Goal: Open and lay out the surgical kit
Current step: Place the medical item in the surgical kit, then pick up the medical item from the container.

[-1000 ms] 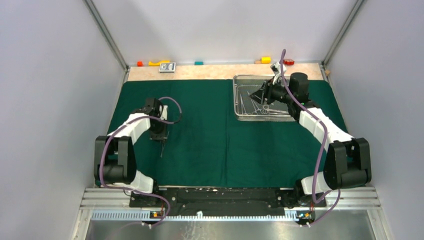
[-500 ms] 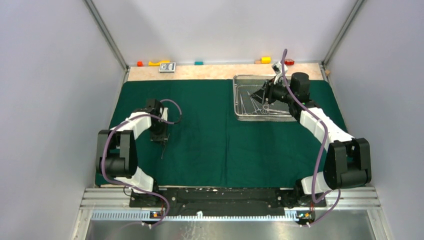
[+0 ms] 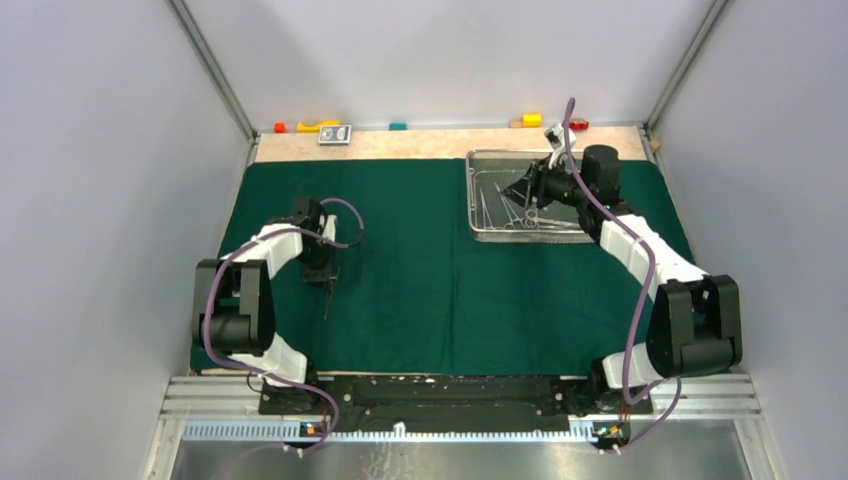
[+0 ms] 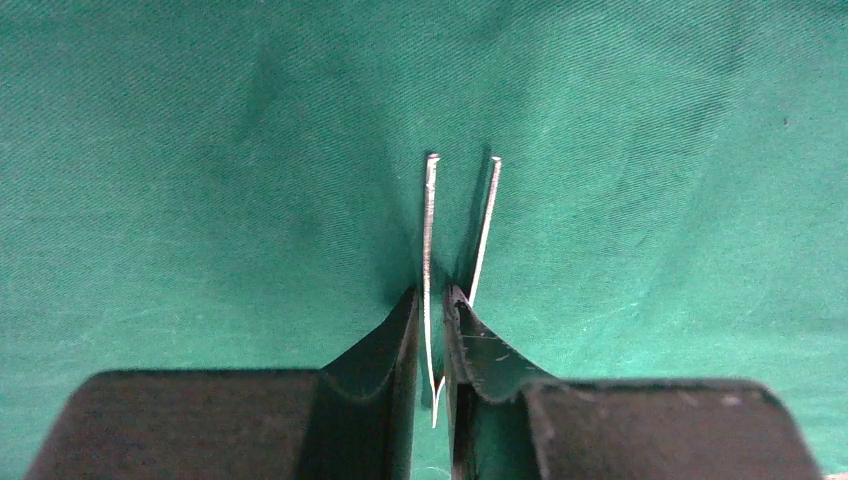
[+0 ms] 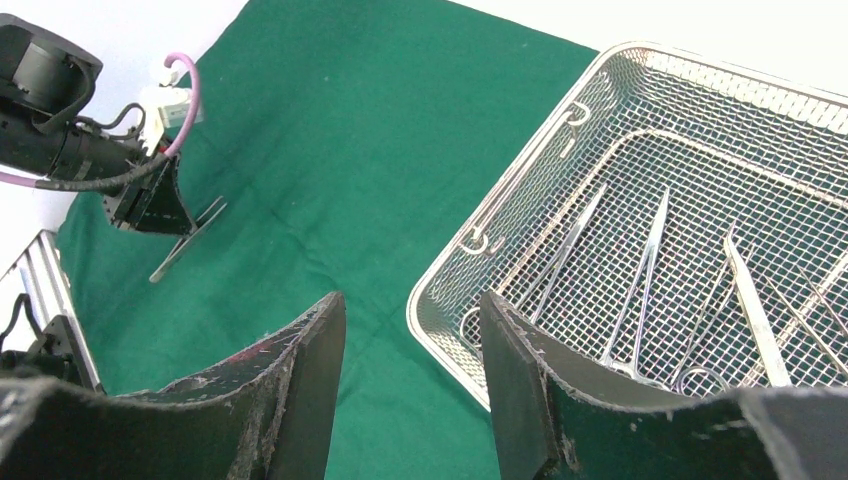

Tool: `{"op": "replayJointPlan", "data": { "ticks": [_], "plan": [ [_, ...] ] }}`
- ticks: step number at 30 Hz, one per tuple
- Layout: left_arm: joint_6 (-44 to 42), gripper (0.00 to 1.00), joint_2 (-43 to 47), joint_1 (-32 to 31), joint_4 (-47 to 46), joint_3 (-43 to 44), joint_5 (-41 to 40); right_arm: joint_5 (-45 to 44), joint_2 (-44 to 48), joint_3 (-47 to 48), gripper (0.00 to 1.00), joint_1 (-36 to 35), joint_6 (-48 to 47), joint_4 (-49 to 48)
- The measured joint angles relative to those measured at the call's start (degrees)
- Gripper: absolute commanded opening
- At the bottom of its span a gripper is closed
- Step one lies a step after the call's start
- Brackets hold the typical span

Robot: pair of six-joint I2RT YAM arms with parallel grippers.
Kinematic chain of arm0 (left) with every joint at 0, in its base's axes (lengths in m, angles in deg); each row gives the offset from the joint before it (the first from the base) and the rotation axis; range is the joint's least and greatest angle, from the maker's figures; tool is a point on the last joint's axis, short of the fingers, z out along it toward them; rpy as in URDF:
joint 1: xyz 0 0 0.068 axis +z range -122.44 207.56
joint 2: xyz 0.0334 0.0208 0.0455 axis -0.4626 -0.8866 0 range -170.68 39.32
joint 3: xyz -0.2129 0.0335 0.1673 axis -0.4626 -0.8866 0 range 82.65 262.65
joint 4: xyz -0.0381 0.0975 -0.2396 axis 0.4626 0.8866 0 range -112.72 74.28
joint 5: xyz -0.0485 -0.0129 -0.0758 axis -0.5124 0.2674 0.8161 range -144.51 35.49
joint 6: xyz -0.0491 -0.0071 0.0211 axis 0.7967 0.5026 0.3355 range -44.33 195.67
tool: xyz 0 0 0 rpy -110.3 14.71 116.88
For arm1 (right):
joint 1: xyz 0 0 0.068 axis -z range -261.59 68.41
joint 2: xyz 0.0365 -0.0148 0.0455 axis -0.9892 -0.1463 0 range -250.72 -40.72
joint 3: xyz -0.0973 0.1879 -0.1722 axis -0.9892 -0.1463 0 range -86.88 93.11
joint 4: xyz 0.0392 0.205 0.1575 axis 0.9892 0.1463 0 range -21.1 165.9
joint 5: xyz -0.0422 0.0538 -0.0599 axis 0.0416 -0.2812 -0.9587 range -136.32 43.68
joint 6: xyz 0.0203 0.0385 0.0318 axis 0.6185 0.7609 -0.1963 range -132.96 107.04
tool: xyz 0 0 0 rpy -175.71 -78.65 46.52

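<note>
The dark green cloth (image 3: 430,300) lies spread over the table. Slim steel tweezers (image 4: 430,220) lie on it at the left, tips pointing away and sprung apart. My left gripper (image 4: 430,292) stands low over their middle, its jaws parted a little with green showing on either side of the steel; one tine runs under the right finger. In the top view the tweezers (image 3: 327,296) poke out below the left gripper (image 3: 326,278). My right gripper (image 5: 412,300) hangs open and empty above the near-left corner of the wire-mesh tray (image 5: 520,170), which holds several steel instruments (image 5: 650,270).
The tray (image 3: 471,200) stands on the cloth at the back right. Small coloured blocks (image 3: 318,126) and a small grey card (image 3: 335,135) line the bare wooden strip along the back wall. Metal frame posts rise at both back corners.
The left jaws have parted slightly around the tweezers, which now rest on the cloth. The left elbow has swung a little. The right arm has not moved.
</note>
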Motion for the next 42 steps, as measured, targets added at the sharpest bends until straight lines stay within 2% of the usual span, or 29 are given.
{"op": "replayJointPlan", "data": {
  "ticks": [7, 8, 14, 17, 23, 29, 35, 42],
  "plan": [
    [-0.11, 0.44, 2.01, 0.35, 0.15, 0.0, 0.35, -2.54, -0.9, 1.99, 0.52, 0.24, -1.09, 3.67],
    [-0.22, 0.5, 2.86, 0.39, 0.2, 0.0, 0.39, -3.52, -1.53, 3.06, 0.53, 0.26, -1.66, 4.74],
    [-0.66, 0.73, 9.25, 0.55, 1.2, 1.99, 1.7, -10.86, -8.61, 13.6, 0.54, 0.28, -7.63, 12.83],
    [-0.76, 0.8, 11.54, 0.55, 1.64, 4.55, 2.6, -14.53, -14.53, 19.98, 0.54, 0.28, -11.32, 16.44],
    [-1.97, 0.87, 17.62, 0.55, 0.85, 7.19, 5.09, -21.46, -29.77, 34.1, 0.53, 0.28, -20.0, 25.77],
    [-3.61, 0.91, 22.6, 0.55, -1.27, 7.19, 7.65, -24.57, -41.53, 46.01, 0.53, 0.28, -27.69, 34.29],
    [-4.17, 0.92, 22.97, 0.55, -2.1, 7.17, 8.79, -25.79, -46.84, 51.1, 0.49, 0.24, -32.72, 40.09],
    [-4.42, 0.93, 21.94, 0.55, -2.45, 7.17, 9.6, -26.16, -47.84, 51.19, 0.44, -0.15, -35.8, 41.97]
  ]
}}
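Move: The curved tweezers in the tray, the right gripper's aim, lie about 13 cm ahead of it, 7 cm to its right and 18 cm below. A thin probe lies 2 cm to their right; straight forceps lie some 5 cm to their left and 1 cm nearer, and scissors about 9 cm left and 2 cm nearer. For the left gripper, the laid-out tweezers lie right at its fingertips, about 1 cm below, on the cloth. Carry the right gripper forward about 15 cm over the tray, then down some 17 cm while easing right, swinging its half-open fingers roughly 45 degrees from near-level to steeply down; stop with them straddling the curved tweezers and just starting to narrow. Meanwhile spread the left fingers wide off the laid-out tweezers, raising that hand about 15 cm and slightly forward, fingers tilting forward. ##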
